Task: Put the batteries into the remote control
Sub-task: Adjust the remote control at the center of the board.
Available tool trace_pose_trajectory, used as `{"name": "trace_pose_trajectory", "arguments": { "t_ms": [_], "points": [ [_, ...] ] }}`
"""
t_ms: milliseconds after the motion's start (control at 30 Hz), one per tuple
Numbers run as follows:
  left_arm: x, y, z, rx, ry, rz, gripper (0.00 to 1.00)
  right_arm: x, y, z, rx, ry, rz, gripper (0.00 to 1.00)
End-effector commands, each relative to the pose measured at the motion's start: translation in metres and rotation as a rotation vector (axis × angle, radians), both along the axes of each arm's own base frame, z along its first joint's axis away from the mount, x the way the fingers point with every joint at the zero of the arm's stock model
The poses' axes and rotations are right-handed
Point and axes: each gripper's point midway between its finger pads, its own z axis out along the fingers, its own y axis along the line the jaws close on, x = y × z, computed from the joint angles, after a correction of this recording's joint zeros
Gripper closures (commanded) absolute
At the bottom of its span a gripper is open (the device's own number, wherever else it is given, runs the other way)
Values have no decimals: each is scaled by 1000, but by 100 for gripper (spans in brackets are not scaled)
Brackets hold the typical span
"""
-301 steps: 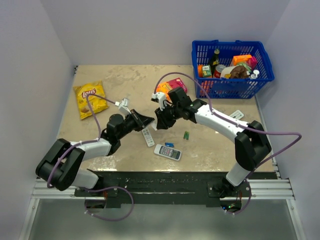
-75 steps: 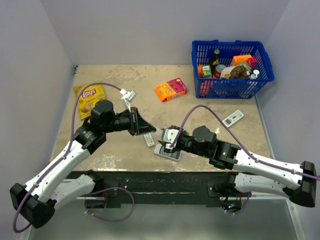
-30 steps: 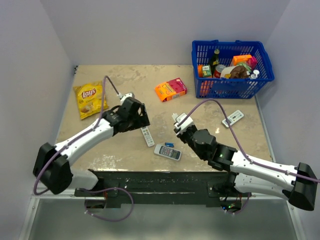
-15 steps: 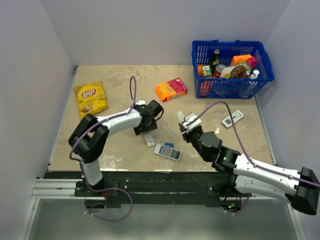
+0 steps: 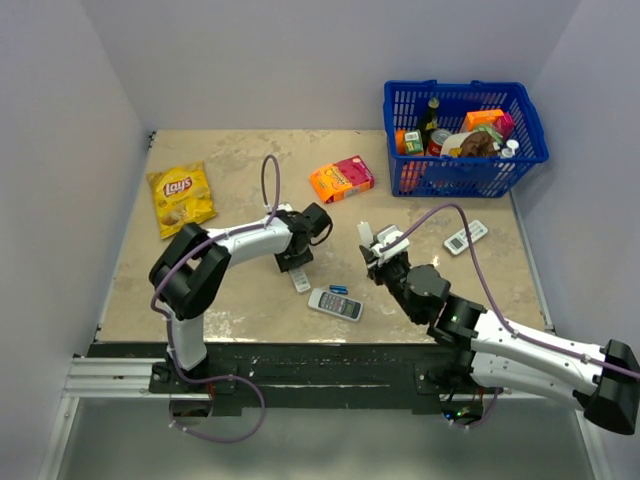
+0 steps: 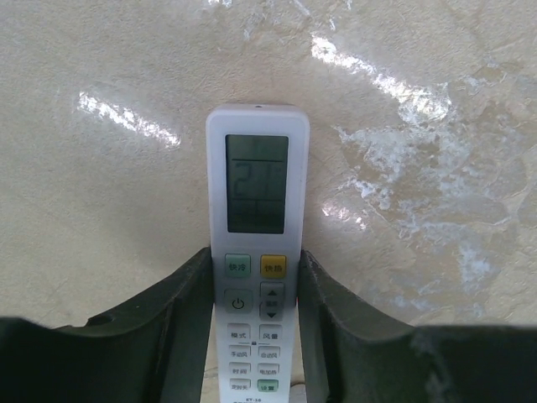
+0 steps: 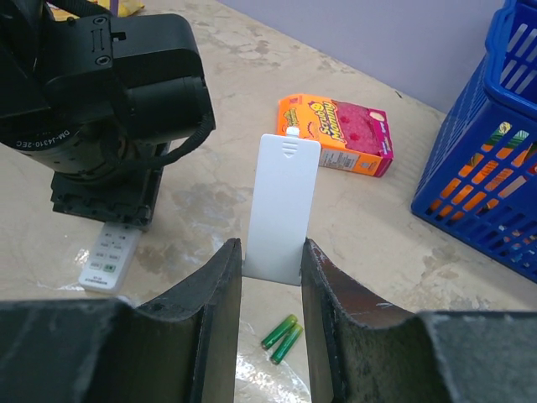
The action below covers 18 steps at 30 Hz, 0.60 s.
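The remote control (image 6: 257, 193), slim and white with a small display and button rows, lies face up on the table. My left gripper (image 6: 256, 260) straddles its lower half, and both fingers press its long sides. From above, that gripper (image 5: 296, 260) covers most of the remote control (image 5: 300, 281). To the right, my right gripper (image 7: 270, 252) is shut on a flat white battery cover (image 7: 284, 201) and holds it upright above the table. The top view shows this gripper (image 5: 378, 244) raised near the table's middle. The batteries are in view.
A pair of small green batteries (image 7: 281, 332) lies below the right gripper. A wider grey-white remote (image 5: 335, 304) and a small blue item (image 5: 338, 289) sit near the front. Another remote (image 5: 466, 236), an orange-pink box (image 5: 341, 180), a blue basket (image 5: 460, 172) and a chips bag (image 5: 181, 197) lie around.
My left gripper turned downward, came down over the remote control and closed onto its sides. The right gripper drifted slightly right, still holding the white cover.
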Motion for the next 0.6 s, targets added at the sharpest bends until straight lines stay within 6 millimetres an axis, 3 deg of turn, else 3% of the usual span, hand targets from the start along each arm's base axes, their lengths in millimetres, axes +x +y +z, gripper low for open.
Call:
{"name": "trace_pose_trajectory", "arguments": {
  "t_ms": [0,33,100,133,167,233,267,300,333,367,533,567],
  "points": [
    [-8,7,6,-16,-24,28,88,-2,0,18,75,-25,15,96],
    [-9,9,7,-25,-40,28,92,-5,3,19,79,-24,36,96],
    [-6,9,28,-76,-108,22,100,-8,8,22,73,-20,75,96],
    [-3,7,30,-109,-148,7,100,-12,14,22,67,-14,117,97],
    [1,4,52,-167,-216,-10,100,-14,19,29,72,-14,146,96],
    [9,1,66,-249,-322,-62,100,-20,27,26,45,16,199,96],
    [11,1,93,-314,-408,-78,100,-27,36,34,63,22,259,96],
    [13,3,102,-337,-459,-112,100,-30,39,29,44,48,281,96],
    [18,4,107,-414,-540,-131,100,-34,43,37,55,51,313,96],
    [18,4,140,-495,-660,-167,100,-42,49,38,59,69,366,96],
    [-2,35,205,-752,-1117,-293,100,-62,63,38,32,178,480,96],
    [-7,38,211,-775,-1167,-314,100,-64,66,48,48,186,494,96]
  ]
}}
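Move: The left fingers are already shut on the white remote control's middle, at the table top. The white battery cover, held in the right hand, is about 14 cm right, 1 cm back and 21 cm above. From the left hand, the blue batteries lie some 11 cm right and 6 cm back, the grey remote 10 cm right and 10 cm back. From the right hand, the remote control is about 16 cm left, 5 cm ahead and 21 cm below. Left hand raises the pinched remote control some 13 cm, tilting fingers upward; right carries the cover left and back. ##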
